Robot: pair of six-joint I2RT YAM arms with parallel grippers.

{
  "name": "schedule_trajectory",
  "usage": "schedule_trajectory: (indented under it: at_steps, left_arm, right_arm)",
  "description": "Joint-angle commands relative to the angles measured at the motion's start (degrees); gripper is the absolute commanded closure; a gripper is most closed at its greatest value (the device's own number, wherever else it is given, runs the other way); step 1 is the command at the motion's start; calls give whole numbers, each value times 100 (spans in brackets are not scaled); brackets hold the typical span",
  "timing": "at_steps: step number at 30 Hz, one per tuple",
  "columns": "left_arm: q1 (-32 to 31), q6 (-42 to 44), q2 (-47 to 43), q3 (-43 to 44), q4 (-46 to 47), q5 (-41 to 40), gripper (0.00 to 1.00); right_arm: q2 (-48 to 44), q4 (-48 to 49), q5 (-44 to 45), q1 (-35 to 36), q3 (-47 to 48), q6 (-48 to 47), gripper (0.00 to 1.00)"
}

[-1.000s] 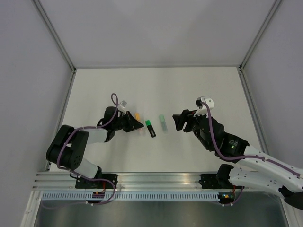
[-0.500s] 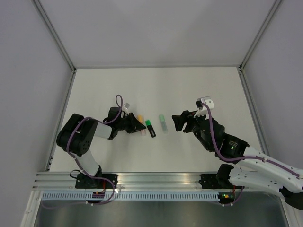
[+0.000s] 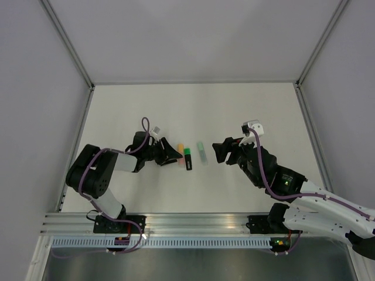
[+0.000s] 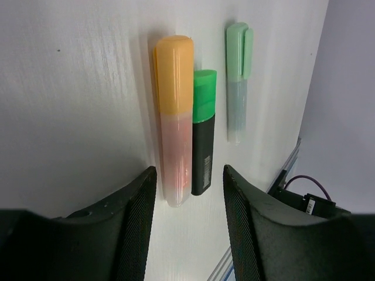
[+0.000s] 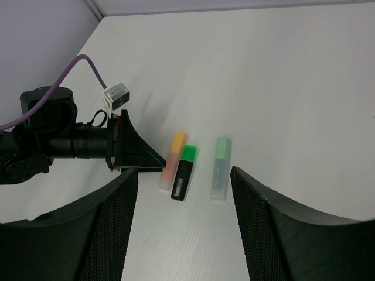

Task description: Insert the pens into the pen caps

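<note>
Three pens lie side by side on the white table. The pale pink-orange pen wears an orange-yellow cap and touches the black pen, which wears a bright green cap. Apart to the right lies a pale green pen. My left gripper is open just short of the pink-orange pen's and black pen's rear ends, with nothing between its fingers. My right gripper is open and empty, hovering right of the pale green pen.
The left gripper lies low on the table, pointing right at the pens. Grey walls enclose the table on three sides. An aluminium rail runs along the near edge by the arm bases.
My left gripper has opened and let go of the pink-orange pen, which has shifted right and now lies against the black pen. The right arm has not moved.
</note>
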Motion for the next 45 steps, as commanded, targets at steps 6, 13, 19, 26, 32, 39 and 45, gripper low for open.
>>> schedule_trajectory:
  at_steps: [6, 13, 19, 26, 32, 39, 45]
  left_arm:
    - [-4, 417, -1286, 102, -1482, -1047, 43]
    - [-22, 1400, -2394, 498, -2089, -988, 41]
    - [-487, 2595, -2965, 1008, -2995, -1336, 0]
    - [-655, 2641, -4239, -213, -1951, -1322, 0]
    - [-708, 3001, -5172, -372, -2028, -1329, 0]
    - [-708, 3106, -5577, -495, -1976, -1215, 0]
    - [-708, 3194, -5471, -451, -1976, -1013, 0]
  right_arm:
    - [30, 200, -74, -1, -41, -14, 29]
    - [591, 349, -522, -1, -77, 39, 28]
    - [1462, 437, -733, -1, 29, 320, 9]
    - [1823, 621, -452, -176, -94, 601, 2]
    - [2025, 1008, -1189, -555, -305, 865, 2]
    - [1806, 1272, -1182, -722, -507, 944, 2]
    - [1490, 1211, -831, -722, -586, 786, 2]
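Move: The left hand, low over the table, has the green-and-black pen lying about 4 cm to its right, level fore-and-aft and some 2 cm below. The orange pen is only 1 cm right and 1 cm ahead; the pale green pen is 10 cm right and 2 cm ahead. From the high right hand, the green-and-black pen is roughly 7 cm ahead, 9 cm left and 25 cm below, with the pale green pen about 9 cm ahead and 3 cm left. Left hand opens wide, rising 18 cm off the pens and tilting upward; right sinks 10 cm towards them, opening. ##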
